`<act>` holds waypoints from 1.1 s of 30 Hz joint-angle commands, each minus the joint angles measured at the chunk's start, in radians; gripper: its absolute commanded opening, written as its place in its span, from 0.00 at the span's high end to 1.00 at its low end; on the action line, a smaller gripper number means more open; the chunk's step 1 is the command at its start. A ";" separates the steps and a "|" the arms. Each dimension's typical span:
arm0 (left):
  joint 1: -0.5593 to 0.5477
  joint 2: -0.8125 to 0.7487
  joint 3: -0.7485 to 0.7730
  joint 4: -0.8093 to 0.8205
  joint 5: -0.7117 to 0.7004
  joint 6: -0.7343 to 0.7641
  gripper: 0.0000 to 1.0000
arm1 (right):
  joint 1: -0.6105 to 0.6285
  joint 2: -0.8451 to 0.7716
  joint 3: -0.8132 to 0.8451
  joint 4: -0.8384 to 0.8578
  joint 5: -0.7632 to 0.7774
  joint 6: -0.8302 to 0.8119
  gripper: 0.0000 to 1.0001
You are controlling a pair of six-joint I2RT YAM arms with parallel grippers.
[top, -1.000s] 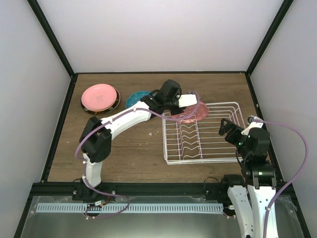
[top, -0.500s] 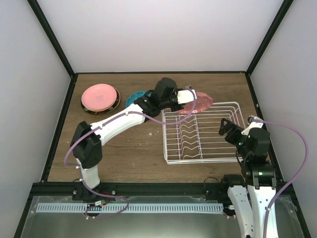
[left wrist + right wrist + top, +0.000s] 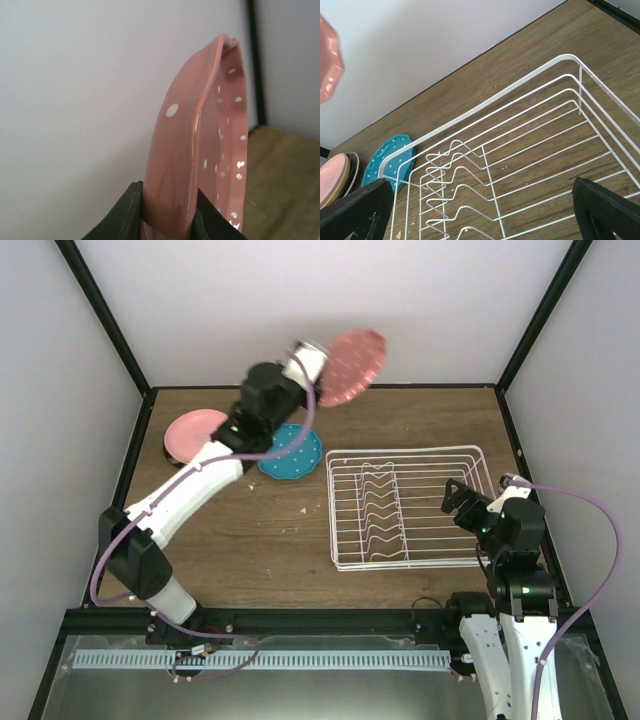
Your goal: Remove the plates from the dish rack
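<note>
High above the table's back edge, my left gripper (image 3: 318, 358) is shut on the rim of a pink plate with white dots (image 3: 354, 366). The left wrist view shows that pink plate (image 3: 200, 135) edge-on, pinched between the gripper's (image 3: 167, 212) dark fingers. The white wire dish rack (image 3: 400, 449) sits right of centre and holds no plates. Left of it a teal dotted plate (image 3: 292, 452) lies flat. Further left, a pink plate (image 3: 195, 432) lies on a dark-rimmed one. My right gripper (image 3: 462, 502) is open over the rack's (image 3: 520, 82) right end, holding nothing.
The white back wall stands close behind the raised plate. Black frame posts (image 3: 105, 325) and white side walls enclose the wooden table (image 3: 260, 530). In the right wrist view, the teal plate (image 3: 390, 160) and the pink stack (image 3: 332, 172) lie beyond the rack.
My left arm has lifted the pink dotted plate out of the rack and swung it up and to the left, toward the back wall. The right arm has not moved.
</note>
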 commanded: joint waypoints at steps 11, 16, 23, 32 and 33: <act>0.679 0.046 -0.115 -0.101 0.379 -1.025 0.96 | 0.010 0.002 0.011 0.008 -0.021 -0.028 0.00; 0.697 0.062 -0.220 -0.027 0.532 -1.150 0.96 | 0.010 0.003 0.012 0.007 -0.025 -0.028 0.00; 0.687 0.148 -0.273 -0.031 0.610 -1.179 0.96 | 0.010 -0.002 0.012 0.003 -0.023 -0.021 0.00; 0.624 0.215 -0.248 -0.105 0.595 -1.120 0.96 | 0.010 -0.014 0.018 -0.005 -0.014 -0.004 0.00; 0.618 0.217 -0.249 -0.106 0.593 -1.120 0.96 | 0.010 -0.014 0.019 -0.005 -0.014 -0.003 0.00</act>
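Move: The left hand still pinches the dotted pink plate by its rim, high over the table. The blue plate it is being taken to lies about 9 cm ahead, 10 cm to its left and some 40 cm below. The plate stack is about 12 cm ahead and 38 cm left. The emptied dish rack sits 12 cm back and 23 cm right. From the right hand, the blue plate is roughly 28 cm ahead, 38 cm left and 25 cm below. Swing the left gripper fast to the left and a little forward, about 30 cm, carrying the dotted pink plate over past the blue plate. Then sink, some 28 cm in all, easing back right about 8 cm towards the blue plate. Meanwhile turn the wrist through nearly 90 degrees so the level fingers tip down, its left side dropping; keep the rim pinched. ##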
